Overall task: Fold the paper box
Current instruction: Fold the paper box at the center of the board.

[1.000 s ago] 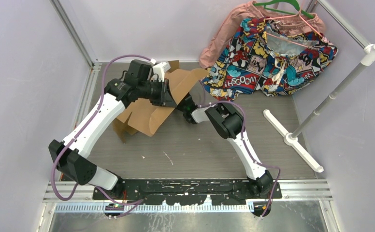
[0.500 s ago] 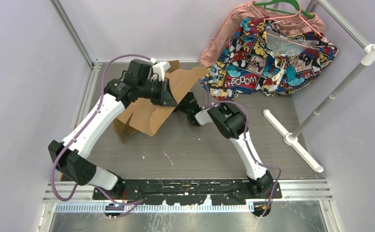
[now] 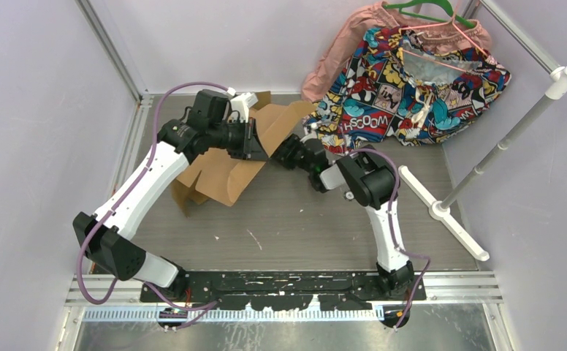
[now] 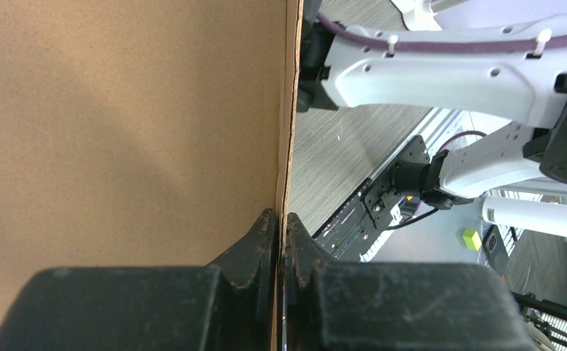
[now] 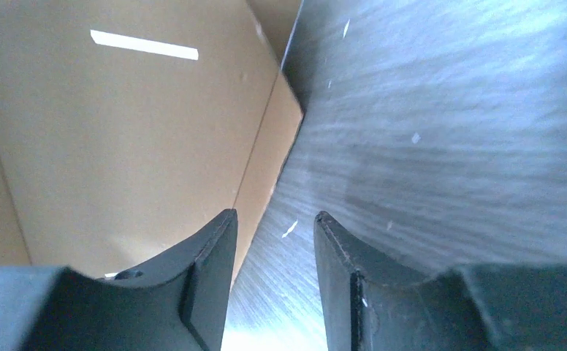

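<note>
The paper box (image 3: 222, 172) is a brown cardboard sheet lying at the back left of the table, with one flap (image 3: 277, 121) raised. My left gripper (image 3: 257, 144) is shut on that flap's edge. In the left wrist view its jaws (image 4: 281, 219) pinch the thin cardboard edge, and the brown panel (image 4: 120, 110) fills the left half. My right gripper (image 3: 280, 155) hovers low by the box's right edge. In the right wrist view it (image 5: 275, 219) stands open with only table between the fingers, and cardboard (image 5: 120, 124) lies just left of the left finger.
A comic-print cloth (image 3: 405, 80) and a pink garment (image 3: 339, 51) are piled at the back right under a green hanger (image 3: 419, 9). A white rack foot (image 3: 441, 208) with a slanting pole (image 3: 514, 131) stands on the right. Metal frame rails (image 3: 131, 139) border the grey table.
The right arm's elbow has swung to the right, and its gripper has shifted the same way. The left arm and the cardboard have stayed still.
</note>
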You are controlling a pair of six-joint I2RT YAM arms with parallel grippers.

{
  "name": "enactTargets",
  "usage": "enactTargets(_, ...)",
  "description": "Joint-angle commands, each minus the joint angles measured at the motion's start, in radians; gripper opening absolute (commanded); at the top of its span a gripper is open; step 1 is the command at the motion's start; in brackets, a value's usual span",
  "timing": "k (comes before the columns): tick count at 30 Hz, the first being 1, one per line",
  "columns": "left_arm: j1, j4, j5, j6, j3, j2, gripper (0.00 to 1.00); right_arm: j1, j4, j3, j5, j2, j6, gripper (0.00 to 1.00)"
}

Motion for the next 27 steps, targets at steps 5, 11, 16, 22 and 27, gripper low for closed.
enactTargets(5,0.007,0.023,0.039,-0.007,0.022,-0.043,0.07,-0.12,-0.025,0.082,-0.113,-0.084,-0.001,0.46)
enactTargets(11,0.007,0.026,0.058,-0.008,0.024,-0.04,0.07,-0.176,-0.16,0.278,-0.178,-0.008,0.014,0.46)
enactTargets(16,0.008,0.039,0.084,-0.012,0.021,-0.041,0.07,-0.198,-0.253,0.469,-0.208,0.078,0.038,0.46)
enactTargets(22,0.013,0.05,0.113,-0.016,0.013,-0.046,0.07,-0.206,-0.341,0.604,-0.19,0.137,0.037,0.46)
enactTargets(27,0.024,0.052,0.126,-0.016,0.006,-0.049,0.07,-0.21,-0.393,0.689,-0.174,0.175,0.043,0.46)
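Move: At the far end of the paper box, the end flap lies about 14 cm ahead of the right hand, 4 cm to its left and some 4 cm higher. The raised side flap's far corner hangs about 3 cm ahead, 9 cm to the right and 17 cm above; the comic-print shorts' hem is 5 cm ahead, 14 cm right, roughly level. From the left hand, that end flap lies some 26 cm ahead, straight in line and 20 cm below. Swinging clear of the box's right side, the right hand first slips about 5 cm to the right as it heads forward, climbs in an arch of some 10 cm along the raised flap, then sinks 3 cm towards the far end flap, about 14 cm farther out. Its fingers stay half open, pointing forward-left; the left hand keeps its pinch on the side flap's edge. ##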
